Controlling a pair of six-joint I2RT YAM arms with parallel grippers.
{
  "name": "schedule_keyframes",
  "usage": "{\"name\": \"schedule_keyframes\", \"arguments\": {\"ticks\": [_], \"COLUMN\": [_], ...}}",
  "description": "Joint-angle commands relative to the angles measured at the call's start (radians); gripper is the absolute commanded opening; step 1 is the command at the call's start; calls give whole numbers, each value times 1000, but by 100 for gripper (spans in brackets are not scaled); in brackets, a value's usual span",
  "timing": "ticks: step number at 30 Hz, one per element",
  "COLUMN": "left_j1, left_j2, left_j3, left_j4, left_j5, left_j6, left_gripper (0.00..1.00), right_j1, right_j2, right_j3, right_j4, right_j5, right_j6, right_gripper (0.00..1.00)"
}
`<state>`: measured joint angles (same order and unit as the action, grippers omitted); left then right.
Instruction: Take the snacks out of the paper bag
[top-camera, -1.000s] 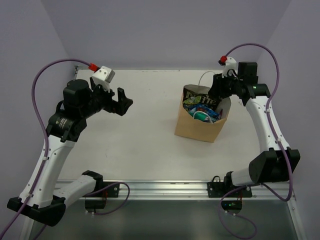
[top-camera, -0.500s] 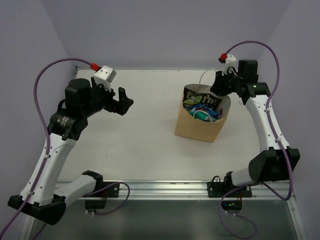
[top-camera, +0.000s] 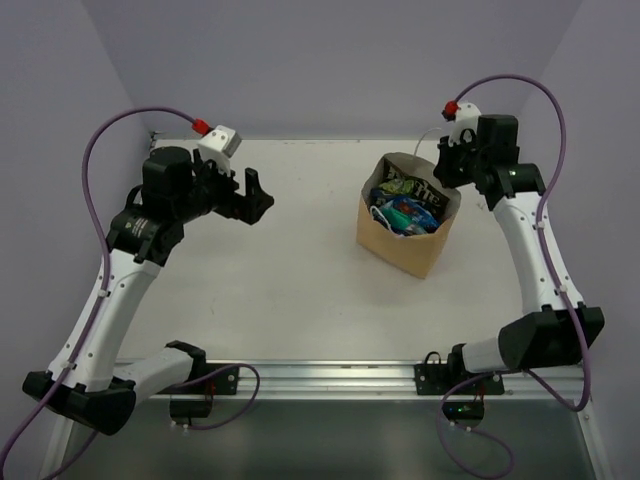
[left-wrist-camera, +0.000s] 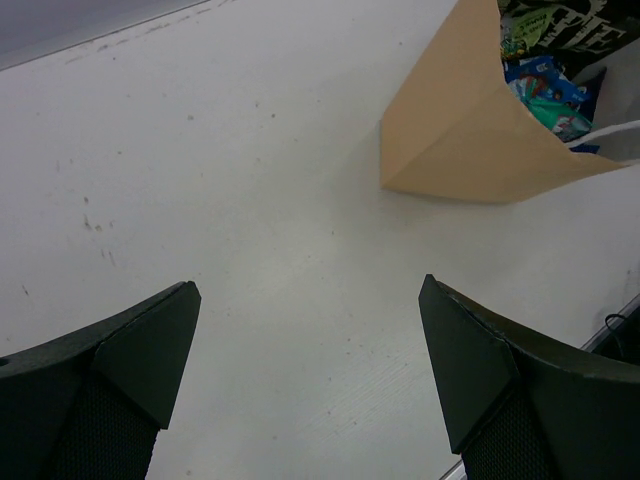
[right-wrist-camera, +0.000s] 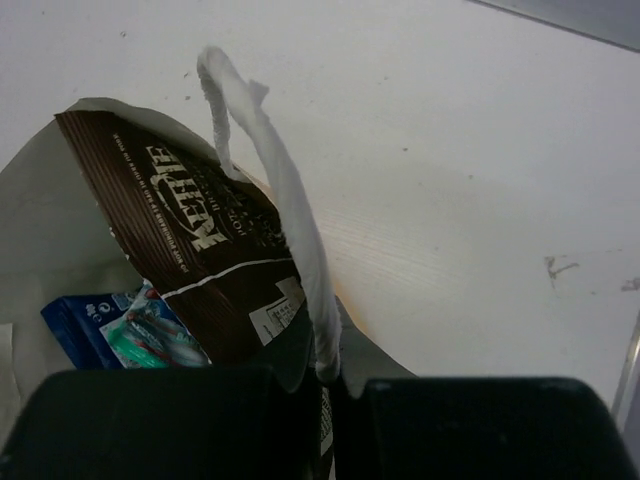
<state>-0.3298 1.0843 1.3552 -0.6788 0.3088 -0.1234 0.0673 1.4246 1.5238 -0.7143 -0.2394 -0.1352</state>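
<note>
The tan paper bag (top-camera: 405, 245) stands at the right of the table, upright. My right gripper (top-camera: 442, 172) is at its far right rim, shut (right-wrist-camera: 340, 385) on the paper rim where the white cord handle (right-wrist-camera: 280, 190) is fixed. A long dark brown packet (right-wrist-camera: 190, 230) lies against that rim inside, its edge reaching down beside the fingers. Blue packets (right-wrist-camera: 80, 320) and a teal pouch (right-wrist-camera: 150, 335) lie lower in the bag. The snacks (left-wrist-camera: 545, 85) show through the bag's mouth in the left wrist view. My left gripper (top-camera: 255, 198) hangs open (left-wrist-camera: 308, 285) above bare table, left of the bag (left-wrist-camera: 450, 130).
The white table (top-camera: 290, 290) ends in a metal rail (top-camera: 330, 375) at the near edge. Purple walls close in at the back and sides. A second white cord handle (left-wrist-camera: 610, 135) shows at the bag's mouth.
My right gripper closed on the bag's rim and rose slightly, and the bag shifted back and right. My left arm moved a little right, still open.
</note>
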Motion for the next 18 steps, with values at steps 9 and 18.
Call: {"name": "schedule_keyframes", "arguments": {"ticks": [9,18], "left_j1": [-115,-414], "left_j2": [107,307], "left_j3": [42,107], "left_j4": [185,410], "left_j5": [133,-108], "left_j6": [-185,-194], "left_gripper": [100,94], "right_j1": [124,138], "right_j2": [-299,-325], "right_j3": [-175,-280], "right_j4": [260,302], "right_j5": [311,260], "right_j6": [100,121], "right_gripper": [0,0]}}
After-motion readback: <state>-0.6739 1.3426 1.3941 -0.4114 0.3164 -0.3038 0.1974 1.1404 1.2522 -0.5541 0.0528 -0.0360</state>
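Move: The bag's near handle hangs at the left front of its rim, about 23 cm to the right of the left gripper, level with it fore and aft, and 10 cm lower. The snacks in the mouth lie some 7 cm farther right of that handle and 3 cm farther out. The right gripper already pinches the far handle; from it, the near handle is roughly 11 cm back, 12 cm left and 5 cm down. Sweep the open left gripper about 15 cm to the right towards the bag's near handle, gathering speed, sinking only slightly and turning the wrist some 15 degrees clockwise; keep the fingers wide. Meanwhile keep the right fingers shut on the far handle and haul it up and back, then settle partway down, ending about 4.5 cm back with the fingertips tipped up and the wrist turned some 10 degrees clockwise. ##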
